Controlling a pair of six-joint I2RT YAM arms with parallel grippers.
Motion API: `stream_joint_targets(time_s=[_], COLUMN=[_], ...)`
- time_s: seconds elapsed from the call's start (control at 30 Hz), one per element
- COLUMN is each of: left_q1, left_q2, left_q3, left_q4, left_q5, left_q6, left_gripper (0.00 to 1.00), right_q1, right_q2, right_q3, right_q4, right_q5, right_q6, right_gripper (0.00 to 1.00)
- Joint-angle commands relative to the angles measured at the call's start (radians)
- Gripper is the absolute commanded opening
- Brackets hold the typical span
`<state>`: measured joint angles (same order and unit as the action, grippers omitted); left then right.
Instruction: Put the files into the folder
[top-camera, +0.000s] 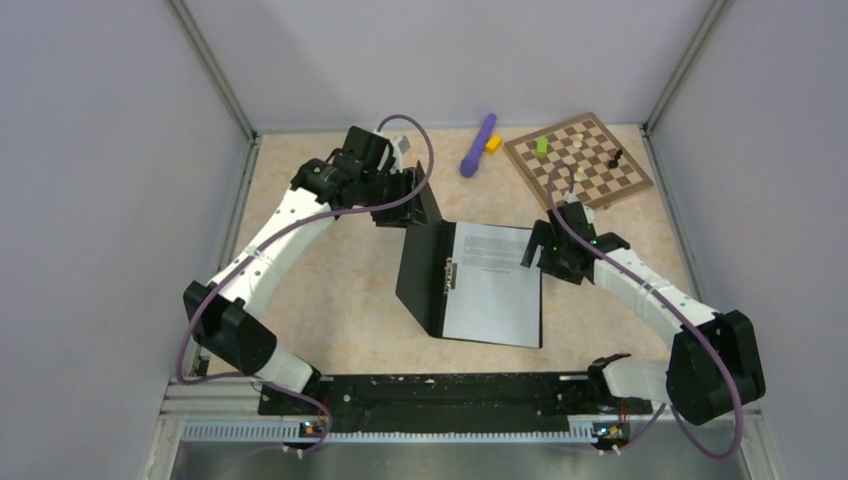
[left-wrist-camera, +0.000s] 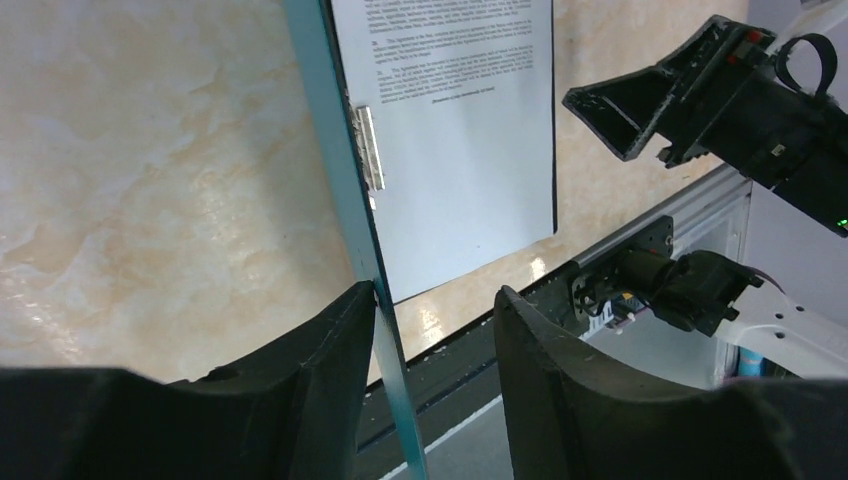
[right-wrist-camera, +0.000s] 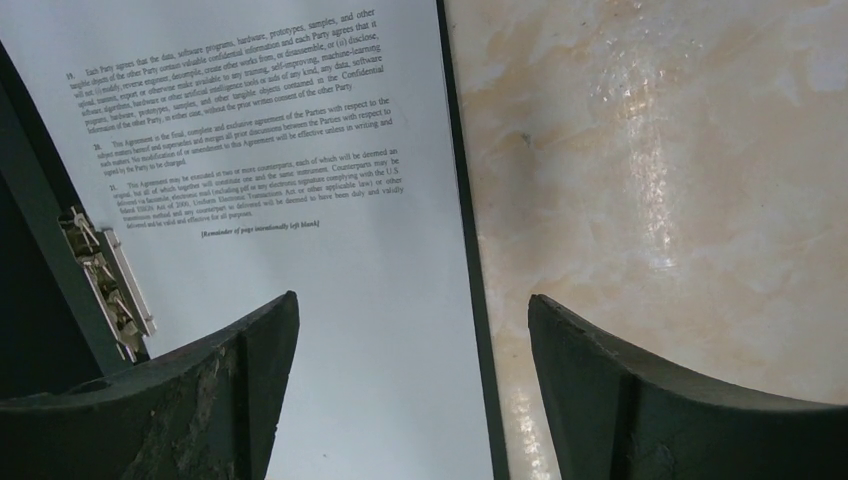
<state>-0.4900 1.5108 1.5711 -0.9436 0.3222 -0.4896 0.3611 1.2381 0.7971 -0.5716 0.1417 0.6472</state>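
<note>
The folder (top-camera: 420, 275) lies open mid-table. Its left cover stands raised, black inner face towards the files, and its right half lies flat. The files (top-camera: 495, 285), white printed sheets, lie on that flat half beside a metal clip (top-camera: 450, 272). My left gripper (top-camera: 415, 192) is open at the raised cover's far top edge. In the left wrist view the cover's teal edge (left-wrist-camera: 340, 150) runs between the jaws of the left gripper (left-wrist-camera: 437, 290), against the left finger (left-wrist-camera: 330, 340). My right gripper (right-wrist-camera: 412, 297) is open and empty above the files (right-wrist-camera: 330, 300) and the folder's right edge (right-wrist-camera: 470, 250).
A brown chessboard (top-camera: 578, 160) with a few pieces and a green block (top-camera: 542, 147) sits at the back right. A purple object (top-camera: 478, 145) and a yellow block (top-camera: 493, 143) lie at the back. A black rail (top-camera: 440, 395) runs along the near edge.
</note>
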Motion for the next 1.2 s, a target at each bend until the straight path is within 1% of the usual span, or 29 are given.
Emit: stream_joint_targets(time_s=[0.0,0.23,0.33,0.53,0.63,0.87,1.03,1.17], left_q1=[-0.053,-0.148,-0.196,-0.314,-0.350,-0.380,-0.381,-0.381], left_q2=[0.045,0.124,0.178,0.305,0.354,0.361,0.352,0.348], left_q3=[0.027,0.033,0.048,0.142,0.189,0.201,0.191,0.184], left_q4=[0.066,0.183,0.234,0.259,0.261,0.303,0.295,0.271], left_q5=[0.050,0.135,0.170,0.201,0.222,0.260,0.230,0.206], left_q6=[-0.052,-0.114,-0.133,-0.143,-0.147,-0.160,-0.157,-0.138], left_gripper=[0.53,0.54,0.54,0.54,0.54,0.54,0.54,0.53], right_q1=[-0.041,-0.158,-0.174,-0.176,-0.180,-0.195,-0.245,-0.259], right_q2=[0.009,-0.012,-0.028,-0.014,-0.012,-0.037,-0.066,-0.108], right_q3=[-0.031,-0.092,-0.114,-0.117,-0.108,-0.092,-0.097,-0.106], right_q4=[0.050,0.075,0.087,0.089,0.082,0.036,-0.019,-0.041], right_q5=[-0.020,-0.113,-0.138,-0.137,-0.138,-0.130,-0.071,-0.052], right_q6=[-0.005,-0.020,-0.012,-0.011,-0.014,-0.023,-0.017,-0.012], right_gripper=[0.83,0.84,0.85,0.85,0.85,0.85,0.86,0.86])
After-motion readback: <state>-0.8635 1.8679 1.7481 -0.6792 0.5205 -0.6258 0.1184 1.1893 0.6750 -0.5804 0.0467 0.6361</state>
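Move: Just behind the left hand's fingers, the folder's black-inside cover stands nearly upright with its edge already between them; its middle is about 6 cm back, 3 cm right and 11 cm below. From that hand the sheets lie 6 cm back, 17 cm right and 23 cm down, the metal clip 5 cm back, 8 cm right and 22 cm down. From the right hand the sheets' middle is some 5 cm back, 8 cm left and 7 cm below. Pushing the cover rightwards with the finger on its teal outer side, the left hand sweeps about 19 cm right, drawing some 6 cm back and sinking a little, then stops; it turns roughly 25 degrees clockwise, fingers staying half open astride the edge. The open right hand sinks 3.5 cm over the sheets and edges right in two steps, about 5 cm in all; whether it touches can't be seen. ##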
